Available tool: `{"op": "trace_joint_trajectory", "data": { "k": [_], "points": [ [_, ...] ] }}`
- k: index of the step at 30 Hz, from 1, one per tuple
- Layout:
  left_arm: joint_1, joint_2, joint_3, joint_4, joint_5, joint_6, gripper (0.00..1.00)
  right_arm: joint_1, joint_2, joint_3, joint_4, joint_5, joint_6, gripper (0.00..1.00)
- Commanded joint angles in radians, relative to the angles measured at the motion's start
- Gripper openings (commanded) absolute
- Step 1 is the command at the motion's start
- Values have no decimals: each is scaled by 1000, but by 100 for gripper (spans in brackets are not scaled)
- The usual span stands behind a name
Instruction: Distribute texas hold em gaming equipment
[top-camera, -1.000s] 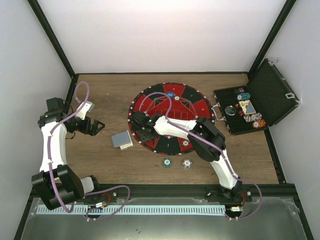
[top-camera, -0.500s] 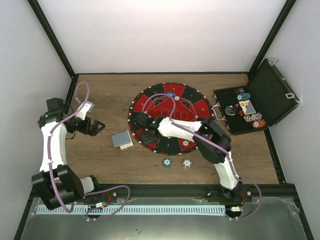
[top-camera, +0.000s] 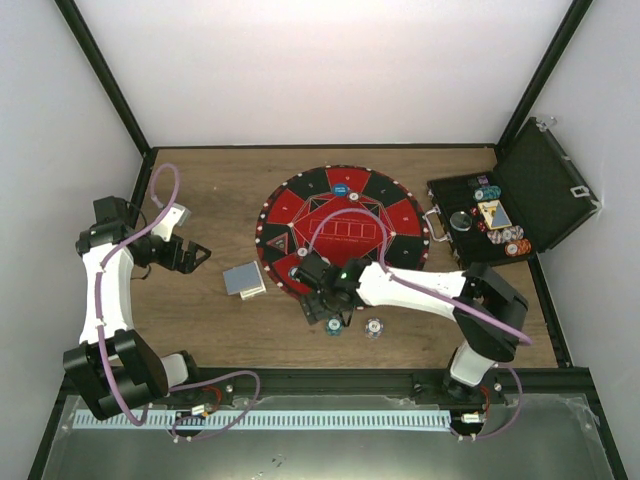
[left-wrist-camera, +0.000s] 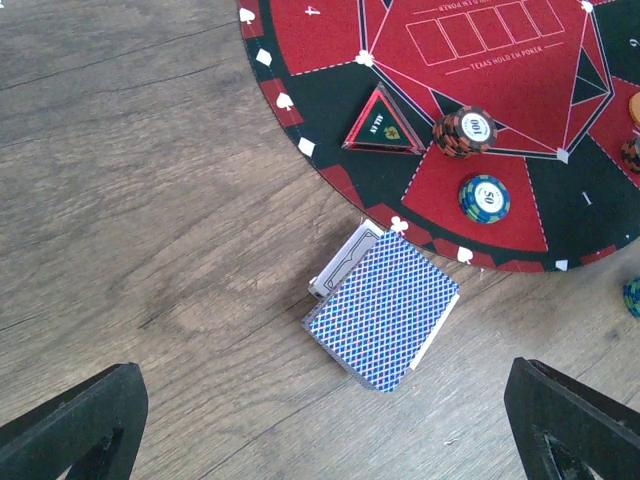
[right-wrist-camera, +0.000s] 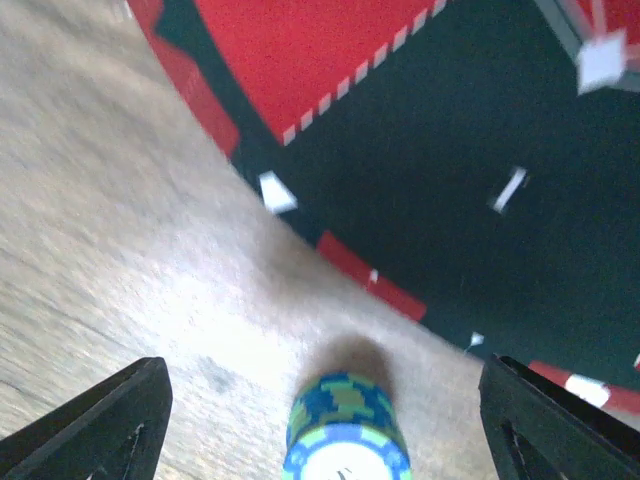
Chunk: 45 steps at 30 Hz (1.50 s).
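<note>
My right gripper (top-camera: 320, 303) hangs open just off the near edge of the round red-and-black mat (top-camera: 340, 235). In the right wrist view a teal chip stack (right-wrist-camera: 345, 432) stands on the wood between its spread fingers (right-wrist-camera: 95, 420), untouched. A white chip stack (top-camera: 374, 327) sits beside the teal chip stack (top-camera: 334, 325). A grey-blue-backed card deck (left-wrist-camera: 385, 315) lies left of the mat. My left gripper (left-wrist-camera: 320, 430) is open above and short of it, holding nothing. On the mat rest a brown chip stack (left-wrist-camera: 465, 130), a teal chip (left-wrist-camera: 485, 197) and a blue button disc (top-camera: 341, 188).
A black hinged case (top-camera: 540, 185) lies open at the right with more chips and cards in its tray. A small triangular marker (left-wrist-camera: 383, 122) lies on the mat's left side. Dark frame walls border the table.
The right arm has swung off the mat's left side toward the near edge, its jaws widening, and now hovers at the teal stack. The left arm has not moved.
</note>
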Motion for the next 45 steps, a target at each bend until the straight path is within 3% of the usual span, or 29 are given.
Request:
{"op": "trace_joint_trajectory", "data": {
  "k": [1, 10, 19, 30, 40, 45],
  "points": [
    [6, -13, 27, -12, 29, 17, 100, 44, -21, -63, -31, -3, 65, 87],
    [6, -17, 27, -15, 24, 20, 100, 75, -18, -113, -2, -20, 89, 78],
    [6, -16, 24, -11, 22, 19, 100, 89, -6, -106, -10, -1, 98, 52],
    [6, -14, 26, -7, 21, 14, 100, 89, -8, -94, -43, 27, 97, 36],
    [6, -11, 34, -9, 28, 12, 100, 84, -61, -4, -139, 84, 91, 30],
    [6, -10, 35, -11, 30, 13, 100, 26, -67, 79, -178, 120, 50, 28]
  ]
}}
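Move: The blue-green chip stack lies about 4 cm back from the right hand, 2 cm to its right and some 4 cm below. The blue stack already on the mat stands roughly 10 cm ahead of the hand and 7 cm left; the pale chip stack is about 5 cm back and 12 cm right. Both are about 5 cm lower than the hand. From the left hand, the blue-green stack is some 12 cm back, 33 cm right and 16 cm below. The right hand's two fingers pinch the blue-green chip stack from both sides: still open, the hand drops back, down and slightly right over it, about 5 cm in all, then stays low while the fingers close to under half open. Keeping that grip, it lifts nearly 3 cm, drifting about 1 cm forward. ##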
